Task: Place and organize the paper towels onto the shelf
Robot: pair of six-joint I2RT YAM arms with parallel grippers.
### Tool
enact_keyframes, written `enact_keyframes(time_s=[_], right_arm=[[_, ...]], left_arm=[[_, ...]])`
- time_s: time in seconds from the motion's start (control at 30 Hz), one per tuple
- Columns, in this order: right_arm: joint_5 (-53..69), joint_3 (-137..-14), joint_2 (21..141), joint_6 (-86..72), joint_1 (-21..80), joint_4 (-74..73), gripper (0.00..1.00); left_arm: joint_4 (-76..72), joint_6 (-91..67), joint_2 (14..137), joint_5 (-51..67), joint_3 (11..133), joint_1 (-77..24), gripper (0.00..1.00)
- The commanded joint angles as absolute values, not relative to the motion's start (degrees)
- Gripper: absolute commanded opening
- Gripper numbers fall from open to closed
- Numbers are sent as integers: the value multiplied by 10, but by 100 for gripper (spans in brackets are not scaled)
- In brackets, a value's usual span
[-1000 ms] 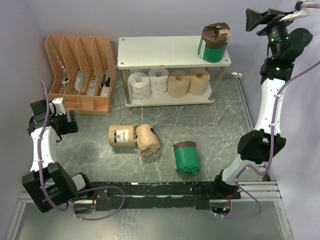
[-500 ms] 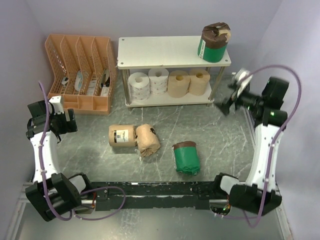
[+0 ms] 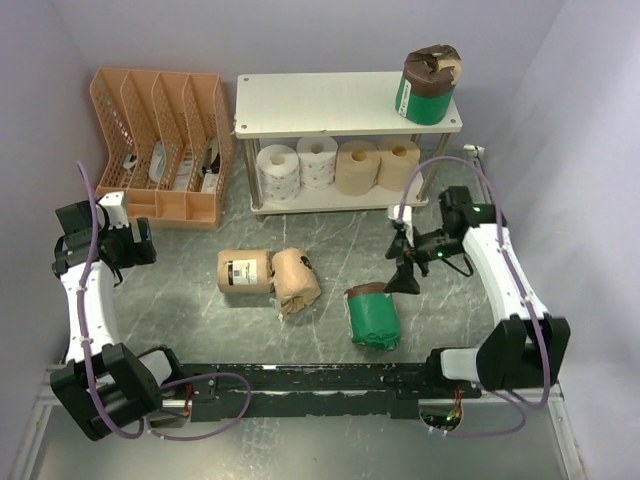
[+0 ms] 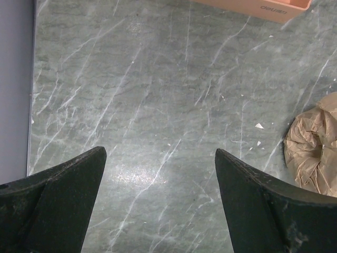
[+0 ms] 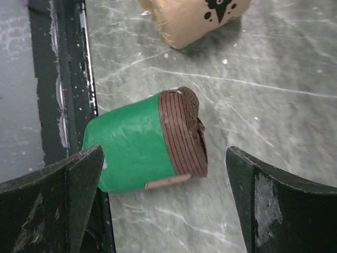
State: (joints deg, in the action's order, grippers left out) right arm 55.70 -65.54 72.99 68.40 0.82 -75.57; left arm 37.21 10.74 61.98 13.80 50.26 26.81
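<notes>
The shelf (image 3: pixel 330 105) stands at the back. One green-wrapped roll (image 3: pixel 428 85) stands upright on its top board. On the lower board sit a white dotted roll (image 3: pixel 278 170), a white roll (image 3: pixel 317 160) and two bare tan rolls (image 3: pixel 357 166) (image 3: pixel 399 163). Two tan-paper-wrapped rolls (image 3: pixel 244 270) (image 3: pixel 296 280) and a second green-wrapped roll (image 3: pixel 372 316) lie on the table. My right gripper (image 3: pixel 405 265) is open above and to the right of this green roll (image 5: pixel 139 145), its fingers still short of it, not touching. My left gripper (image 3: pixel 130 245) is open and empty over bare table at the left; a tan-wrapped roll (image 4: pixel 316 153) shows at its view's right edge.
An orange slotted file organizer (image 3: pixel 160 145) stands left of the shelf. A black rail (image 3: pixel 320 385) runs along the near edge, close to the lying green roll's base; it also shows in the right wrist view (image 5: pixel 63 79). Walls close off the left, back and right.
My right arm has swung down from high beside the shelf's right end to just over the green roll on the table. The left arm has barely moved.
</notes>
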Motion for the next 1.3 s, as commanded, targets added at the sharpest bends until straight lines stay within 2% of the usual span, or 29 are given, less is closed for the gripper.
enact_keyframes(time_s=[0.0, 0.17, 0.27, 0.47, 0.87, 0.93, 1.0, 1.03, 1.2, 1.27], right_arm=[[542, -632, 783, 586, 66, -656, 100], [479, -578, 766, 500, 116, -506, 100], [467, -561, 779, 495, 129, -483, 100], [474, -597, 857, 523, 133, -532, 100], [477, -619, 939, 620, 134, -651, 98], [480, -626, 948, 631, 134, -668, 89], [485, -635, 962, 652, 134, -698, 75], [489, -642, 971, 665, 134, -715, 65], [498, -682, 1015, 703, 133, -790, 3], [493, -691, 1006, 691, 133, -792, 0]], left_arm=[[380, 115, 625, 156, 519, 275, 96], [380, 115, 626, 158, 519, 275, 96], [380, 115, 628, 159, 519, 275, 96], [381, 115, 637, 158, 521, 274, 96], [385, 119, 648, 167, 522, 275, 96], [385, 120, 650, 168, 522, 274, 96], [386, 119, 650, 168, 522, 275, 96], [386, 119, 650, 167, 522, 275, 96], [384, 119, 649, 166, 521, 275, 96], [385, 119, 649, 166, 521, 275, 96]])
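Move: The green roll lies on its side, its middle about 7 cm back, 3 cm left and 13 cm below the right hand. Its brown wrapped end faces forward, nearly beneath the hand. The tan package stands some 20 cm left and 2 cm ahead at about the same depth, with the labelled roll beyond it, about 33 cm left and 4 cm ahead. From the left hand the green roll is roughly 58 cm right, 13 cm back and 8 cm lower. Right fingers pinch the gathered brown wrapping at the green roll's forward end, closing from wide open to almost shut late in the move. Beforehand the hand drops about 10 cm and shifts some 4 cm left, easing slightly forward, then draws back about 3 cm low down as the wrist rolls some 25 degrees, its top leaning forward. ##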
